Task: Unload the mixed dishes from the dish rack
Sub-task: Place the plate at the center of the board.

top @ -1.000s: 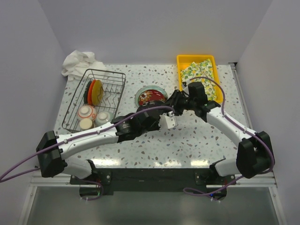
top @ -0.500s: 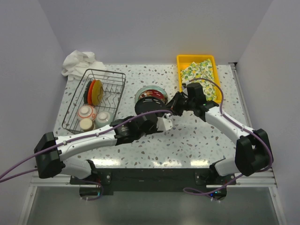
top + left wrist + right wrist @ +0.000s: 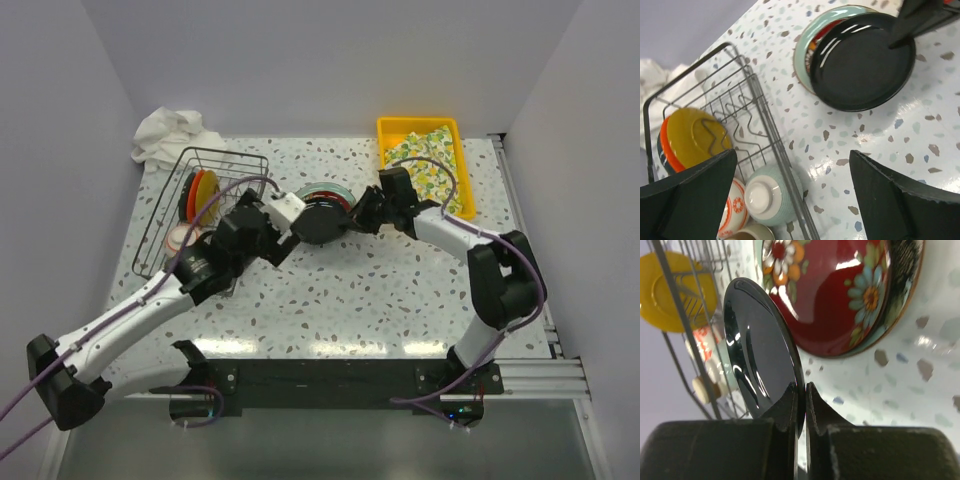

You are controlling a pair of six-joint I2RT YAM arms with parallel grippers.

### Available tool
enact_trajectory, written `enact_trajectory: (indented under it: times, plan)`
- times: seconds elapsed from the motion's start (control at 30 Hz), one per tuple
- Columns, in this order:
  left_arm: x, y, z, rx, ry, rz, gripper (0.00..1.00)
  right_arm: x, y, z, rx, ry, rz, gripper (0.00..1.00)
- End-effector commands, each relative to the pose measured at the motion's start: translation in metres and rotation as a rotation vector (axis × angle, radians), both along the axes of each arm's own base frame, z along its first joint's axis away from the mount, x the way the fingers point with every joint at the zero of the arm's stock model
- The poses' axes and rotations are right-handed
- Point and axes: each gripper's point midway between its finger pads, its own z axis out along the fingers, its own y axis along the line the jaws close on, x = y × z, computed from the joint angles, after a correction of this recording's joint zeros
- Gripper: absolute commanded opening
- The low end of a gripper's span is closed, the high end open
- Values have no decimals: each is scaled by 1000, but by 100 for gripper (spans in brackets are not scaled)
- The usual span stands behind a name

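My right gripper is shut on the rim of a glossy dark plate, holding it tilted on edge over the stack. In the top view that dark plate hangs over a red flowered plate, which lies on a pale green plate. Beside the dish rack, my left gripper is open with nothing between its jaws. The rack holds upright yellow and orange plates, an upturned pale green cup, a red-white bowl and a cream cup.
A yellow tray with a lemon-print cloth stands at the back right. A crumpled white cloth lies behind the rack. Grey walls close in the table on the left, back and right.
My left gripper opened, let go of the dark plate and drew back left to the rack. My right gripper shut on the plate's rim and now holds it alone.
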Motion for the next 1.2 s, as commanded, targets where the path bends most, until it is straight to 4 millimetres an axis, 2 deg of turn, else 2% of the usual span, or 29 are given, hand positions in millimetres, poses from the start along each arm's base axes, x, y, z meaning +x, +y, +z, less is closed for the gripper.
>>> enact_trajectory:
  times: [0.0,0.07,0.1,0.23,0.33,0.53,0.57,0.6,0.67,0.7,0.9,0.93,1.13,1.17]
  plan:
    - [7,42,-2,-180,79,149,100,53,-4,24,-14,-174,-60,0]
    - [7,56,-3,-229,105,193,100,61,-6,18,-27,-171,-72,0]
    - [11,72,-5,-240,110,244,100,64,-7,15,-31,-168,-73,0]
    - [11,97,-6,-308,131,338,100,80,-2,5,-48,-169,-65,0]
    - [8,105,-6,-323,128,371,100,87,-3,-1,-73,-169,-71,0]
    - [1,110,-5,-326,122,382,100,90,-4,-26,-106,-120,-67,0]
    - [1,110,-5,-326,121,381,100,89,-4,-27,-112,-119,-63,2]
    - [1,111,-6,-325,120,382,100,88,-6,-31,-120,-111,-64,8]
    - [1,111,-4,-326,115,383,100,86,-7,-29,-133,-118,-55,12]
    - [0,111,-4,-329,112,381,100,85,-9,-29,-143,-114,-54,18]
    - [1,113,-5,-328,107,392,100,80,-21,-23,-229,-123,-38,36]
    - [1,113,-4,-328,104,398,100,79,-22,-22,-238,-125,-34,42]
    - [6,120,-7,-321,105,451,100,68,-28,-15,-354,-119,45,53]
    - [7,120,-8,-321,110,458,100,66,-30,-10,-373,-131,50,61]
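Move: The red plate on the green plate, where the right hand's black plate goes, is about 5 cm ahead of that hand, 8 cm left and 7 cm below. The yellow tray is some 19 cm ahead and 24 cm right. From the empty left hand, the yellow plate in the rack lies roughly 14 cm ahead, 21 cm left and 11 cm below; the teal bowl is level with the hand, 16 cm left and 16 cm lower. Carry the black plate forward about 7 cm with the right gripper while sinking some 5 cm onto the red plate, then open the fingers about halfway to let go of the rim, rolling the hand's left side down as they part. Meanwhile swing the wide-open left gripper about 11 cm left, away from the plates to over the rack, turning it counter-clockwise and rolling its left side down, and hold there. ##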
